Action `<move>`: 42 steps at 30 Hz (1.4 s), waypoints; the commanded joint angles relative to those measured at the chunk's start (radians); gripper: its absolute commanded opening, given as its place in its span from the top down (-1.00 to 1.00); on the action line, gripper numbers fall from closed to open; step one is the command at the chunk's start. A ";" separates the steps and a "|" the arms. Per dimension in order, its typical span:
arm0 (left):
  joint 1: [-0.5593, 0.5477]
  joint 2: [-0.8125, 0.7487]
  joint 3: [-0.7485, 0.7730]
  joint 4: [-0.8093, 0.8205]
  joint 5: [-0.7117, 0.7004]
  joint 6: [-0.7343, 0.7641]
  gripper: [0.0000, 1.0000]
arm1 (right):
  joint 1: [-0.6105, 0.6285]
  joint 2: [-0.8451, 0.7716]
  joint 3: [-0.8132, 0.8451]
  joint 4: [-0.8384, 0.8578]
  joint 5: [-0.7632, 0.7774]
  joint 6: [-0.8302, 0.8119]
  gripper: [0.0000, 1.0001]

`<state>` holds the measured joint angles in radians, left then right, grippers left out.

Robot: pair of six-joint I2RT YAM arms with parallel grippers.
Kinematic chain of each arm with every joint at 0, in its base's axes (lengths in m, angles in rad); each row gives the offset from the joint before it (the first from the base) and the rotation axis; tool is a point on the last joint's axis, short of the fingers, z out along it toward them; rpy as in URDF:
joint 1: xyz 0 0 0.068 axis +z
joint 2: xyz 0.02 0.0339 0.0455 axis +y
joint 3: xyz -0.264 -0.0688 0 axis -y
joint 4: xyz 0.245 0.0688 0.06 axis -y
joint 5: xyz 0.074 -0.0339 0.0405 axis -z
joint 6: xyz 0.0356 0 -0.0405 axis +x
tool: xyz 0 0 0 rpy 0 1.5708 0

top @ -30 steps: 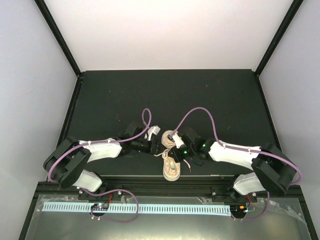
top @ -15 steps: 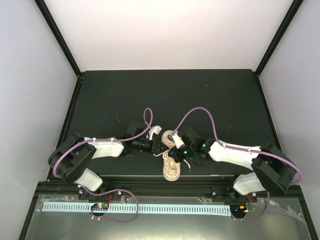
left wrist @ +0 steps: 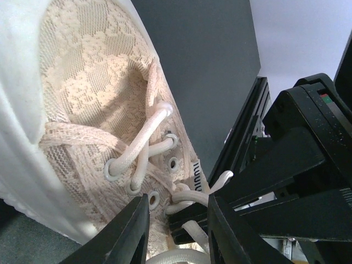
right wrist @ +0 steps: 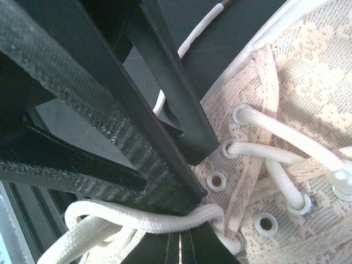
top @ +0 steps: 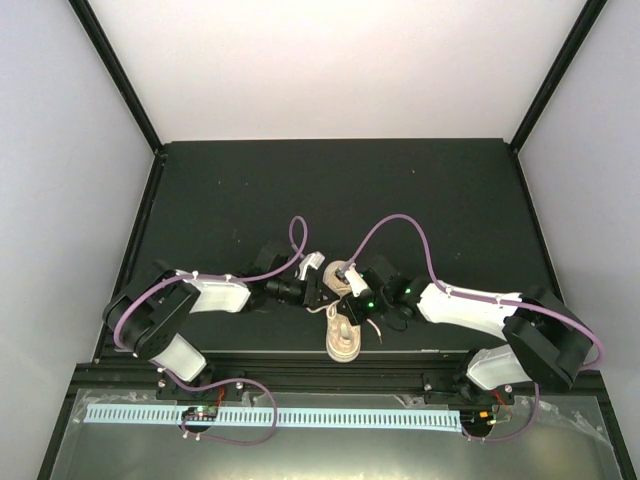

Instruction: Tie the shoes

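The beige-pink lace-fabric shoe [top: 343,342] lies near the table's front edge, and both grippers meet over its lacing. In the left wrist view the shoe [left wrist: 93,110] fills the left side. My left gripper [left wrist: 177,212] is open, and a white lace [left wrist: 192,197] runs through the gap without being clamped. From above, the left gripper [top: 318,291] is just left of the right gripper [top: 346,290]. My right gripper [right wrist: 180,234] is shut, pinching the lace [right wrist: 137,217] at its tips beside the eyelets of the shoe [right wrist: 297,82]. The left gripper's black fingers [right wrist: 181,121] cross the right wrist view.
The black table mat [top: 330,190] stretches away behind the shoe. A black rail [top: 290,365] runs along the near edge just below the heel. A loose lace end [top: 375,328] trails to the shoe's right. Purple cables [top: 400,222] arch over both wrists.
The left arm's upper body has shifted right and folded tighter. Its gripper stays at the shoe, jaws slightly wider. The right arm and the shoe have not moved.
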<state>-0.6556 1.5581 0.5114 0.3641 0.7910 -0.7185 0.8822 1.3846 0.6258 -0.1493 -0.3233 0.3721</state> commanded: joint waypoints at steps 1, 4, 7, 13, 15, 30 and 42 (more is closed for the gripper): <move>0.001 0.024 -0.007 0.019 0.045 -0.014 0.38 | -0.002 0.004 -0.012 -0.002 0.023 -0.012 0.97; 0.001 0.031 -0.012 0.019 0.054 -0.022 0.44 | -0.002 0.001 -0.012 0.000 0.026 -0.012 0.97; 0.001 0.031 -0.022 0.025 0.061 -0.029 0.55 | -0.002 -0.004 -0.011 -0.001 0.030 -0.012 0.97; 0.002 0.038 -0.052 0.121 0.099 -0.085 0.84 | -0.002 -0.007 -0.011 0.004 0.040 -0.007 0.97; 0.002 0.039 -0.058 0.148 0.108 -0.097 0.92 | -0.002 -0.007 -0.011 0.007 0.044 -0.004 0.97; 0.001 -0.026 -0.086 0.158 0.040 -0.120 0.97 | -0.002 -0.130 -0.017 -0.094 0.130 0.017 0.49; 0.001 -0.058 -0.092 0.150 0.020 -0.127 0.97 | 0.048 -0.280 -0.004 -0.125 0.153 0.063 -0.10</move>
<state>-0.6514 1.5238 0.4221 0.5087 0.8234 -0.8421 0.8913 1.1290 0.6098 -0.2951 -0.2028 0.4068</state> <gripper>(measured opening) 0.017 0.516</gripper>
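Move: Just over the shoe's throat the two hands almost meet: the lace loop lies about 1 cm to the right of the left hand and 1 cm back and below. From the right hand, which still has lace pinched, that loop is about 1 cm to the left, level ahead and in height. The shoe's middle is roughly 2 cm back, 3 cm right and 4 cm below the left hand; its toe points forward, some 6 cm ahead and 3 cm right. Closing from about a third open to shut, the left fingers pinch the lace at the loop beside the right fingertips while easing back about 1 cm, then lift slightly. The right hand keeps its grip until the left has shut, then opens about halfway and backs off, up some 4.5 cm and to the right nearly 3 cm, tilting slightly. ##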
